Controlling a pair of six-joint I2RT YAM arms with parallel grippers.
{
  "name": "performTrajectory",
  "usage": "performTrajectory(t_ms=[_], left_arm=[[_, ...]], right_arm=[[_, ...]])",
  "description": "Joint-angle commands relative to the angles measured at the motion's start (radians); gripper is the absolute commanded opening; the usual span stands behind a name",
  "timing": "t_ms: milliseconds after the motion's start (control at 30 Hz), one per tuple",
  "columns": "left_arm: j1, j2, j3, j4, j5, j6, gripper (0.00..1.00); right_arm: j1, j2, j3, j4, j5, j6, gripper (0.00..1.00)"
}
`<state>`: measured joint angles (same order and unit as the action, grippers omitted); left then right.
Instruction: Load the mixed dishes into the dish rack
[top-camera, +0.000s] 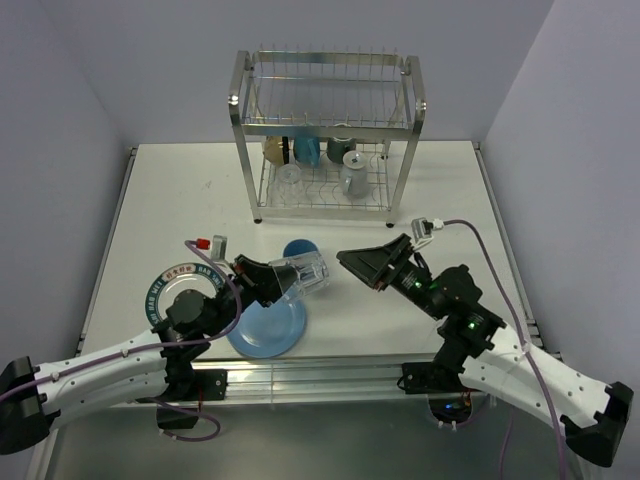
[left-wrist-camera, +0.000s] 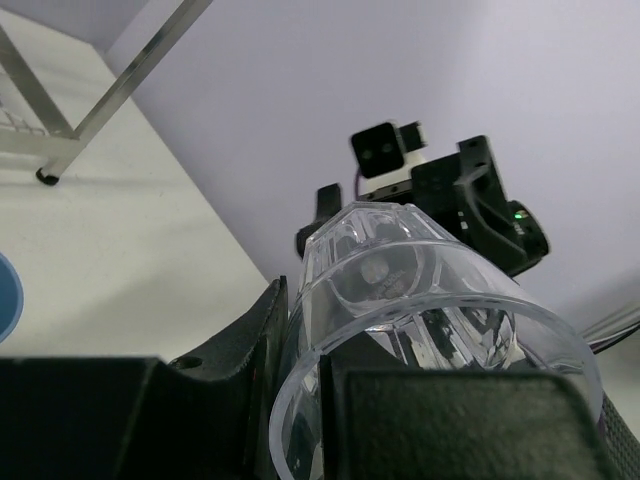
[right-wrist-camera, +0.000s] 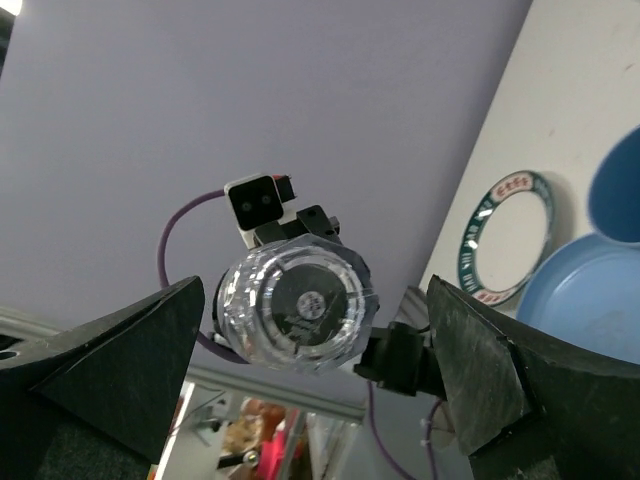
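Observation:
My left gripper (top-camera: 272, 280) is shut on the wall of a clear glass (top-camera: 303, 274), one finger inside the rim and one outside (left-wrist-camera: 300, 400). The glass (left-wrist-camera: 420, 300) lies sideways in the air above the blue plate (top-camera: 265, 328), its base pointing at my right gripper (top-camera: 362, 264). That gripper (right-wrist-camera: 310, 360) stands wide open, facing the glass base (right-wrist-camera: 295, 310) without touching it. A blue tumbler (top-camera: 297, 247) sits behind the glass. The white plate with dark patterned rim (top-camera: 185, 285) lies at the left. The dish rack (top-camera: 325, 130) stands at the back.
The rack's lower tier holds a cream cup (top-camera: 274, 150), a blue mug (top-camera: 307, 150), a dark mug (top-camera: 341, 147), a pale mug (top-camera: 355, 176) and a clear glass (top-camera: 290, 180). Its top tier has nothing in it. Grey walls close in both sides.

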<state>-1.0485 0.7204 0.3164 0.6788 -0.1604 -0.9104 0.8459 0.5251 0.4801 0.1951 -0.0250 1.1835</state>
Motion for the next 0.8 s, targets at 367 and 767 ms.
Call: performTrajectory(t_ms=[367,767], left_arm=[[0.002,-0.121,0.02,0.153,-0.051,0.09,0.0],[0.004,-0.09,0.053,0.215,-0.065,0.145,0.0]], right_arm=[[0.133,0.193,-0.011,0.509,-0.033,0.087,1.0],[0.258,0.341,0.046,0.618,0.049,0.047,1.0]])
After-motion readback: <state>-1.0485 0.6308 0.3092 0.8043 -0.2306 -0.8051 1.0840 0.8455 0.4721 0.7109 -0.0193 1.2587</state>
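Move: Between the two grippers is the drinking glass, gripped by its rim in the left hand: its middle is about 4 cm to that hand's right, 2 cm ahead and 1 cm up. From the empty right hand it lies some 8 cm left, 2 cm ahead and 1 cm down. Below the left hand, the blue plate sits about 8 cm left, level fore-and-aft and 30 cm down; the blue cup stands straight ahead some 10 cm, 25 cm down. Closing in on the glass's base with its fingers still wide open, the right hand goes about 7 cm left, also drawing back and rising a little, and turns some 15 degrees counter-clockwise. The left hand keeps its pinch on the rim while it lifts the glass about 5 cm and eases it left, tipping its fingertips slightly up. ##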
